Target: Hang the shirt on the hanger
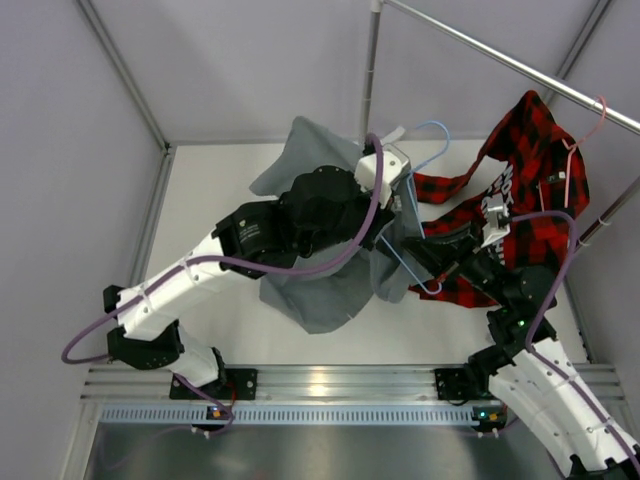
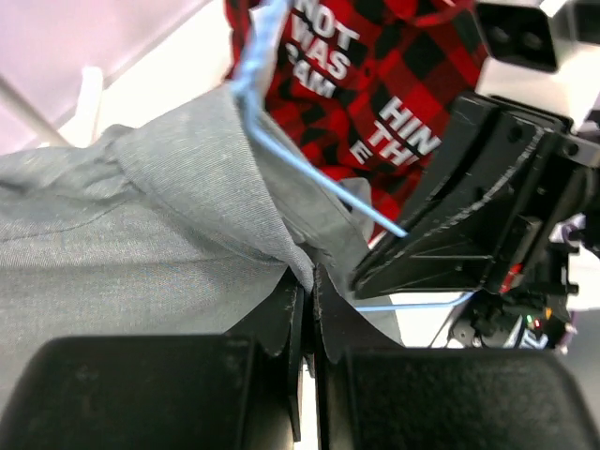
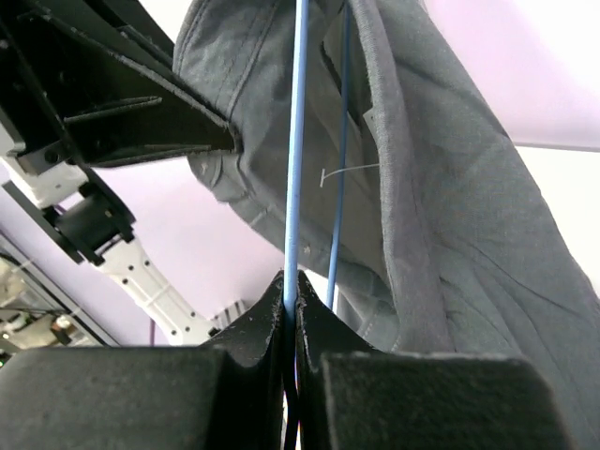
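The grey shirt (image 1: 320,295) hangs bunched above the middle of the table, partly draped over the light-blue hanger (image 1: 432,130), whose hook sticks up behind the arms. My left gripper (image 2: 307,272) is shut on a fold of the shirt (image 2: 141,206) near its collar. The hanger wire (image 2: 319,183) runs slantwise past that fold. In the right wrist view my right gripper (image 3: 291,281) is shut on one thin blue bar of the hanger (image 3: 294,141), with the shirt (image 3: 450,216) hanging over the wires just behind. The two grippers (image 1: 412,240) nearly meet.
A red-and-black plaid shirt (image 1: 530,170) with white lettering hangs on a pink hanger (image 1: 585,130) from the metal rail (image 1: 520,70) at the right. A vertical pole (image 1: 370,70) stands at the back. Walls close in the white table (image 1: 220,190) on the left and behind.
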`<state>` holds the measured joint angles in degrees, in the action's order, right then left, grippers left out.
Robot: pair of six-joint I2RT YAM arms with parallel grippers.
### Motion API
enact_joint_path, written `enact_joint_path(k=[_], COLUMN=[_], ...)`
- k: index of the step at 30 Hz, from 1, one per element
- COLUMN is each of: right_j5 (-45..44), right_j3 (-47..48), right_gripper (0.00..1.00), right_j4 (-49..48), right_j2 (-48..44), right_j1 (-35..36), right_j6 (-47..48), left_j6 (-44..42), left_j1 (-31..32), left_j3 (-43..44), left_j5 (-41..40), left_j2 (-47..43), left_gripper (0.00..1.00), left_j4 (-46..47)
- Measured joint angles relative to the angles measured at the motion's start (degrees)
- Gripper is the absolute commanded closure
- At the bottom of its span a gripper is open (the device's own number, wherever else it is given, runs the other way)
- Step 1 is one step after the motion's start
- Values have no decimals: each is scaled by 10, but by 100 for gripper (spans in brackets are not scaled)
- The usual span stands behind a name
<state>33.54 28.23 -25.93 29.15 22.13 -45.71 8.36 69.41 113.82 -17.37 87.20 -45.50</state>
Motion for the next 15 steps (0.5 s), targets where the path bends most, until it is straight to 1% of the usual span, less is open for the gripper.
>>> enact_joint_path(k=[4,6,7,8,9,12,15], right_j5=[-13,-12,-12,-12,-12,-30,-49], right_j3=[-9,-9,-9,-9,-9,-25,-62], right_gripper=[100,100,100,100,100,100,100], right_j4=[-28,-35,-39,-42,-45,-61,-67], right_j2=[12,17,21,24,28,19,-3], right_j1=[19,26,28,29,30,30,30], right_j6=[-5,-3,0,2,5,10,12], left_j6=[-16,-27,-30,-36,-41,-58,-75], left_j1=[-1,-3,-3,-3,-3,-1,1], left_j3=[7,7,7,9,13,30,46], left_j5=[52,101,116,135,147,165,160], left_j2=[15,18,18,18,19,19,17], left_gripper=[100,100,95,81,51,12,3], left_j4=[-4,-7,-7,-8,-10,-16,-18])
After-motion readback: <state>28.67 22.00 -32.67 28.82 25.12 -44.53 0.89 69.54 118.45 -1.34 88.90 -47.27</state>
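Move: Just beyond the left fingers, which are still shut on an edge of the grey shirt, is the blue hanger, its middle about 3 cm ahead, 3 cm right and 3 cm below. The plaid shirt lies some 35 cm right, 15 cm farther out and 38 cm below; the rack foot is roughly 30 cm straight ahead and equally low. The right hand already grips the hanger; the grey shirt's pinched edge is about 7 cm left, level front to back, 3 cm above it. Drawing back about 4 cm and some 2 cm to its right, the left hand swings clockwise by nearly 20 degrees, dips slightly and then rises again. On the way its shut fingers spread almost fully and let go of the shirt's edge beside the right fingertips. The right hand keeps its pinch on the hanger, nearly still before sinking about 2 cm at the end. ##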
